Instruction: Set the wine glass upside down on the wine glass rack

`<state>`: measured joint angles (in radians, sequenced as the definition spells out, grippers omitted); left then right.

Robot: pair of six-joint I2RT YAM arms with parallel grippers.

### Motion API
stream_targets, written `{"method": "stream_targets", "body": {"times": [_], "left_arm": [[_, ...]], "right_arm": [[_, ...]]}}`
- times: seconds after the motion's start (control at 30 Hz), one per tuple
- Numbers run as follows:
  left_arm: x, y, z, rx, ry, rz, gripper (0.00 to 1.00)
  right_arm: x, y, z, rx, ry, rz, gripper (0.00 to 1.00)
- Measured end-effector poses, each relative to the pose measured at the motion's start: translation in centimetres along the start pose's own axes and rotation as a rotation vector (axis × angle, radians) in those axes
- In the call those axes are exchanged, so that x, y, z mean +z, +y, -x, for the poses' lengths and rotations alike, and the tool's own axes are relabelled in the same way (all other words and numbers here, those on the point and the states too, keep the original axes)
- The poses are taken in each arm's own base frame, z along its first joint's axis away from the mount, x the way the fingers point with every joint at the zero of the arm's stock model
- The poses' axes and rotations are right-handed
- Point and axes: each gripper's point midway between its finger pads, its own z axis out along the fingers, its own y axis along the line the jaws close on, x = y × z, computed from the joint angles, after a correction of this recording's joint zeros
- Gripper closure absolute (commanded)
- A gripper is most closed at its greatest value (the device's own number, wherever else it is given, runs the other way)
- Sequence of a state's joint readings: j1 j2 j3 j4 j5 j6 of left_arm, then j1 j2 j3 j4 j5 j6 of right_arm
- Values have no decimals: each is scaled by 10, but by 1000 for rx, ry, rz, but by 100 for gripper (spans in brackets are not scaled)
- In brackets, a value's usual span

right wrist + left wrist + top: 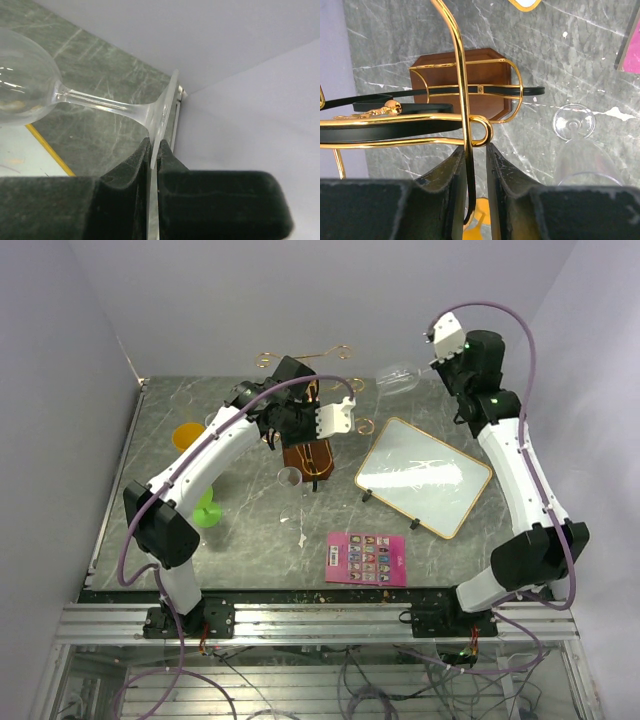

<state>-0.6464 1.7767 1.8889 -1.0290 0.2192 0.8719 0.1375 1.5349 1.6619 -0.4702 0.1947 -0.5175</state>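
Observation:
The wine glass [398,377] hangs on its side above the table's far right, bowl pointing left. My right gripper [440,355] is shut on the rim of its foot [167,107]; in the right wrist view the two pads [141,155] pinch that thin disc, and the stem [100,102] runs left to the bowl. The wine glass rack [308,458], gold wire on a brown wooden base [465,70], stands mid-table. My left gripper [476,165] straddles one of its upright gold wires [461,75], jaws narrow. The wire lies against the left pad [451,172], with a slim gap to the right one.
A second clear glass [290,477] stands beside the rack base, with its foot [574,121] showing in the left wrist view. An orange cup [187,435] and a green one [207,510] stand at the left. A framed whiteboard [425,475] and a pink card [368,558] lie to the right.

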Motion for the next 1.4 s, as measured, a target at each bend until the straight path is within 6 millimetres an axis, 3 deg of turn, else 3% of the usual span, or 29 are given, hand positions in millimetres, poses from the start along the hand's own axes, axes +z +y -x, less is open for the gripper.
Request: {"method": "stream_targets", "body": {"times": [0.17, 0.3, 0.63, 0.77, 1.2, 1.4], "left_arm": [[-1, 0, -2, 33, 12, -1, 69], [-3, 1, -3, 46, 19, 3, 68], [-11, 2, -1, 40, 10, 20, 41], [-19, 4, 5, 19, -13, 43, 32], [-86, 16, 33, -61, -177, 196, 17], [-115, 38, 10, -174, -196, 294, 14]], "right_arm": [[13, 24, 22, -152, -59, 14, 100], [35, 38, 23, -277, -69, 24, 100], [81, 80, 23, -517, -110, 100, 100], [92, 97, 37, -586, -166, 126, 100], [114, 126, 91, -636, -365, 198, 100], [107, 130, 123, -633, -460, 233, 100]]}}
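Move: Ahead and to the left of the right hand, which already holds the wine glass by its foot, the rack's top right hook lies roughly 13 cm forward, 19 cm left and 7 cm lower; the middle right hook is about 6 cm forward, 17 cm left and 12 cm lower. The left hand's partly open fingers are at the rack's bottom left hook, its curl some 4 cm left, level fore and aft, 1 cm below; the orange goblet stands about 23 cm left, level, 8 cm below. Swinging left about 16 cm and forward 12 cm towards the rack's right-side hooks, the right hand keeps its grip on the glass foot, first sinking, then rising partway back, while it turns counter-clockwise and rolls its left side down so the bowl hangs below the foot. The left hand lingers at the bottom hook, opens wide and rises some 10 cm clear of the wire, drifting left at the end. ##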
